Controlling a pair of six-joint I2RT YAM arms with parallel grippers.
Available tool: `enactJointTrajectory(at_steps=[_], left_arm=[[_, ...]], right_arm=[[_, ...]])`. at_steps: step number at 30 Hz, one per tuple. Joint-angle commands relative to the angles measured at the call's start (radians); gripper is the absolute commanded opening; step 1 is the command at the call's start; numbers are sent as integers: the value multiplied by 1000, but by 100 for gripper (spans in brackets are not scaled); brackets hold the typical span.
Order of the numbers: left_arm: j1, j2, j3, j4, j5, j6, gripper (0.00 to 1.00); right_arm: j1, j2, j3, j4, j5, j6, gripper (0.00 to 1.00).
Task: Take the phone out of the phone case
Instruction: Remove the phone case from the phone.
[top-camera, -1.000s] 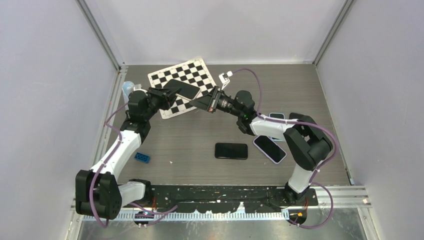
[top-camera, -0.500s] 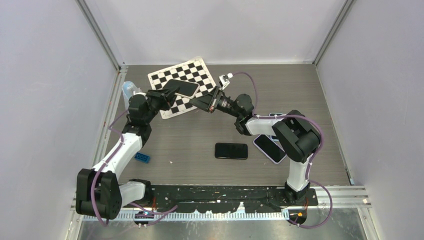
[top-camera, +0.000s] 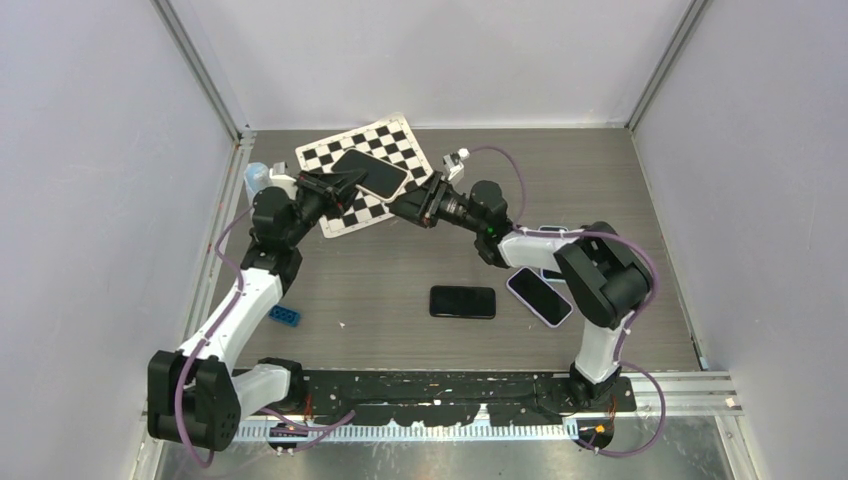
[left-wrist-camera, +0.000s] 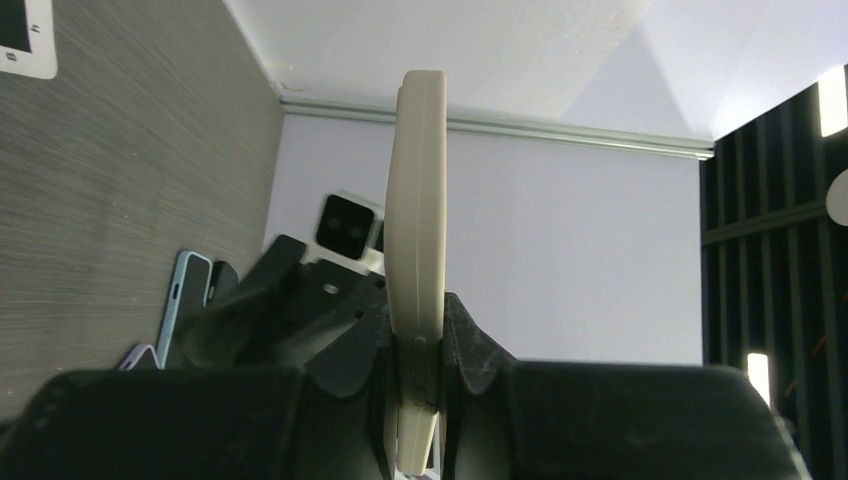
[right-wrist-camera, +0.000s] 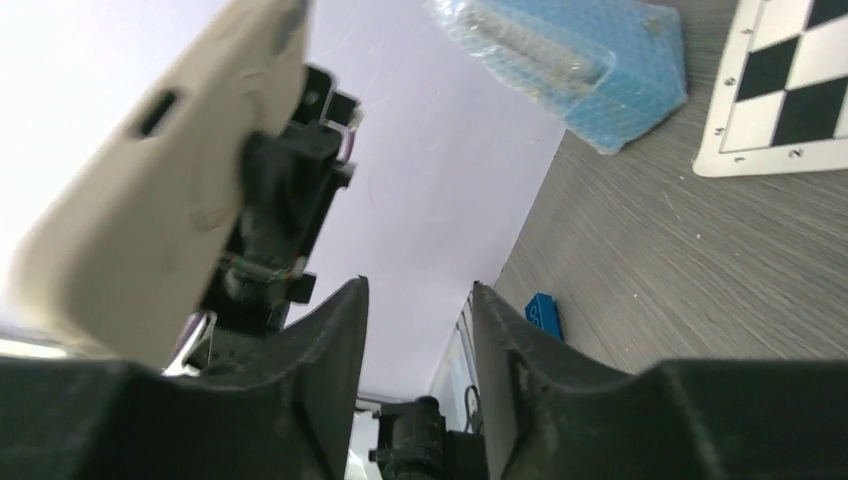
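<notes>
A phone in a beige phone case (top-camera: 370, 172) hangs in the air over the checkerboard, dark screen up. My left gripper (top-camera: 335, 185) is shut on its near end. In the left wrist view the case (left-wrist-camera: 415, 200) stands edge-on, with the left gripper (left-wrist-camera: 415, 340) clamped on both faces. My right gripper (top-camera: 400, 205) sits just right of the case's free end, apart from it. In the right wrist view the right gripper (right-wrist-camera: 415, 300) is open with nothing between its fingers, and the case (right-wrist-camera: 150, 180) is at upper left.
The checkerboard mat (top-camera: 390, 135) lies at the back. A black phone (top-camera: 463, 301) lies mid-table, a purple-cased phone (top-camera: 540, 297) to its right. A blue brick (top-camera: 285, 316) sits near the left arm, and a blue packet (top-camera: 257, 177) lies by the left wall.
The right gripper's jaws have spread apart. The left gripper has carried the cased phone slightly higher.
</notes>
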Motion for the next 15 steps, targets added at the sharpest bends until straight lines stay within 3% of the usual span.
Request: enactJointTrajectory(at_steps=[1,5,15], left_arm=[[4,-18,88,1,26,106,0],[3,-11,105,-14,37,137,0],[4,-2,113,-21,42,135,0]], right_arm=[[3,-185,-16,-29,-29,-123,61],[3,-257,-25,-69,-55,-172,76],[15,-261,-9,-15,-71,-127,72]])
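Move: My left hand still pinches the cased phone by its near long edge, screen up, its middle some 2 cm ahead, 2 cm to the right and level. From my empty right hand the cased phone's middle lies about 5 cm ahead, 5 cm left and 9 cm above. The checkerboard is on the table about 8 cm ahead, 7 cm left and 21 cm below that hand; a black phone lies 22 cm back, 15 cm right and just as low. I bring my right hand up some 6 cm, most of the way to the cased phone's level, while drawing it back about 3 cm and slightly right, clear beneath the phone's near end. Its empty fingers spread wide and the wrist rolls about 10 degrees, forward side rising. My left hand keeps its pinch and eases up a little. ##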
